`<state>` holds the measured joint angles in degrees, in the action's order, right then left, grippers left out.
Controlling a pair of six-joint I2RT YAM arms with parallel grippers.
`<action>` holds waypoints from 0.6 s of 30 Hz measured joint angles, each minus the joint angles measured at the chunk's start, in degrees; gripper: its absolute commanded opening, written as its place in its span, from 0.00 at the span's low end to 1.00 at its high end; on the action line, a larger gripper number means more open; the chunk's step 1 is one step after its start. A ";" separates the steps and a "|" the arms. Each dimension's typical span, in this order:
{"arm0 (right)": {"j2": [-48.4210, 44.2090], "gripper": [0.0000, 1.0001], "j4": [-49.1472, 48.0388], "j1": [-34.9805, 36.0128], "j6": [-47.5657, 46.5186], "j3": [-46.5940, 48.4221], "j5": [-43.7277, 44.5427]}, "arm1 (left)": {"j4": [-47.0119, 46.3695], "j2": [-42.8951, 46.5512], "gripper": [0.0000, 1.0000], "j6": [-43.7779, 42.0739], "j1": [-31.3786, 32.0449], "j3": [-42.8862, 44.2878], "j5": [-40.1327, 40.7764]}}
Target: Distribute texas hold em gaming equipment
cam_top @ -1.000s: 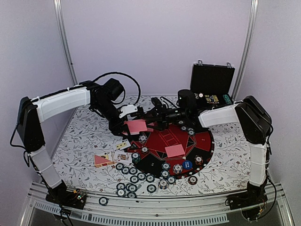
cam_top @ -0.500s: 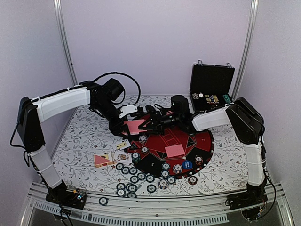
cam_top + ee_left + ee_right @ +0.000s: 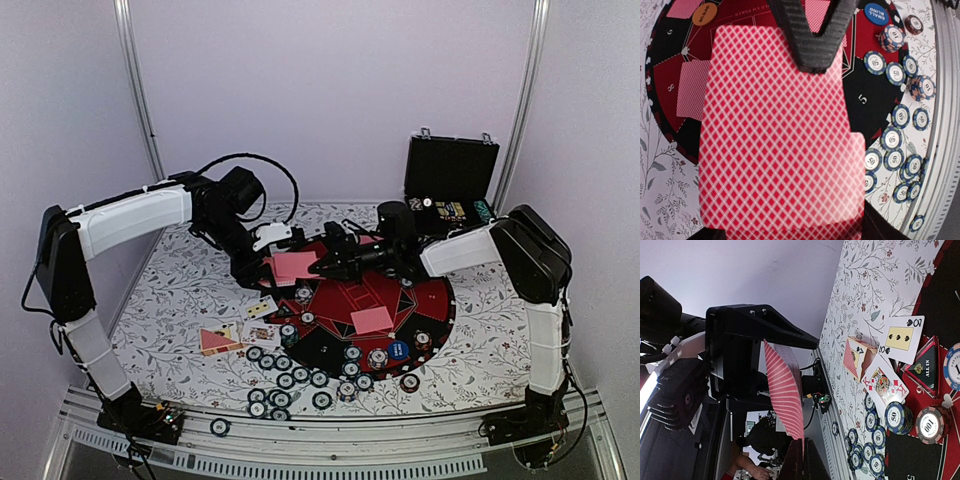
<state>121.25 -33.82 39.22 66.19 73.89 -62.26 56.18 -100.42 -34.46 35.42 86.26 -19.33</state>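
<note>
My left gripper [image 3: 268, 262] is shut on a deck of pink-red-backed playing cards [image 3: 292, 266], held above the mat's left edge. The deck's top card [image 3: 775, 140] fills the left wrist view and hides my left fingers. My right gripper [image 3: 322, 268] meets the deck from the right, and its black fingers [image 3: 812, 45] pinch the card's far edge. In the right wrist view my right gripper [image 3: 803, 460] is shut on the thin edge of the top card [image 3: 785, 390]. Face-up cards [image 3: 260, 320] and several poker chips [image 3: 285, 378] lie on the table below.
The round red-and-black mat [image 3: 430, 300] holds a face-down card [image 3: 372, 320], a blue button disc [image 3: 398, 350] and chip stacks. An orange disc [image 3: 704, 13] lies on its far side. The open black case [image 3: 450, 185] stands at the back right. One chip [image 3: 219, 427] sits on the front rail.
My right gripper has shut on the edge of the top card. It first reached left to the deck, then drew slightly back right. The left arm has held still.
</note>
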 measured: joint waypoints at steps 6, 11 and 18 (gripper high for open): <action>-1.62 0.00 0.11 -1.77 -0.28 -3.17 -0.13 | 0.00 0.00 0.15 0.00 0.00 0.00 0.02; -7.93 0.00 5.42 -7.67 -4.59 -12.46 0.22 | -0.09 0.02 0.15 0.00 0.00 -0.07 0.04; -14.38 0.00 26.64 -13.70 -20.96 -17.18 6.86 | -0.09 0.02 0.15 0.00 0.00 -0.15 0.00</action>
<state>106.87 -7.18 25.52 45.23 56.71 -55.40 56.10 -100.40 -34.46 35.42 86.11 -19.33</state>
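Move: Roughly 12 cm to the right of the right hand, level with it fore-and-aft and some 15 cm below, lies the face-down card nearer the bases, towards which this hand carries the card it already pinches. A farther face-down card lies about 23 cm ahead and 12 to the right of the hand; the small blind disc is about 9 back and 17 right. From the left hand, holding the deck, the near card is some 22 cm right, 1 ahead. Drawing the already pinched top card off the deck, the right hand starts slowly, then sweeps about 13 cm to the right and sinks about 6 cm towards the near face-down card, fingers kept shut. As it goes, the fingertips tip downward some 15 degrees and the hand turns about as much clockwise. The left hand stays still and keeps its grip on the deck. ##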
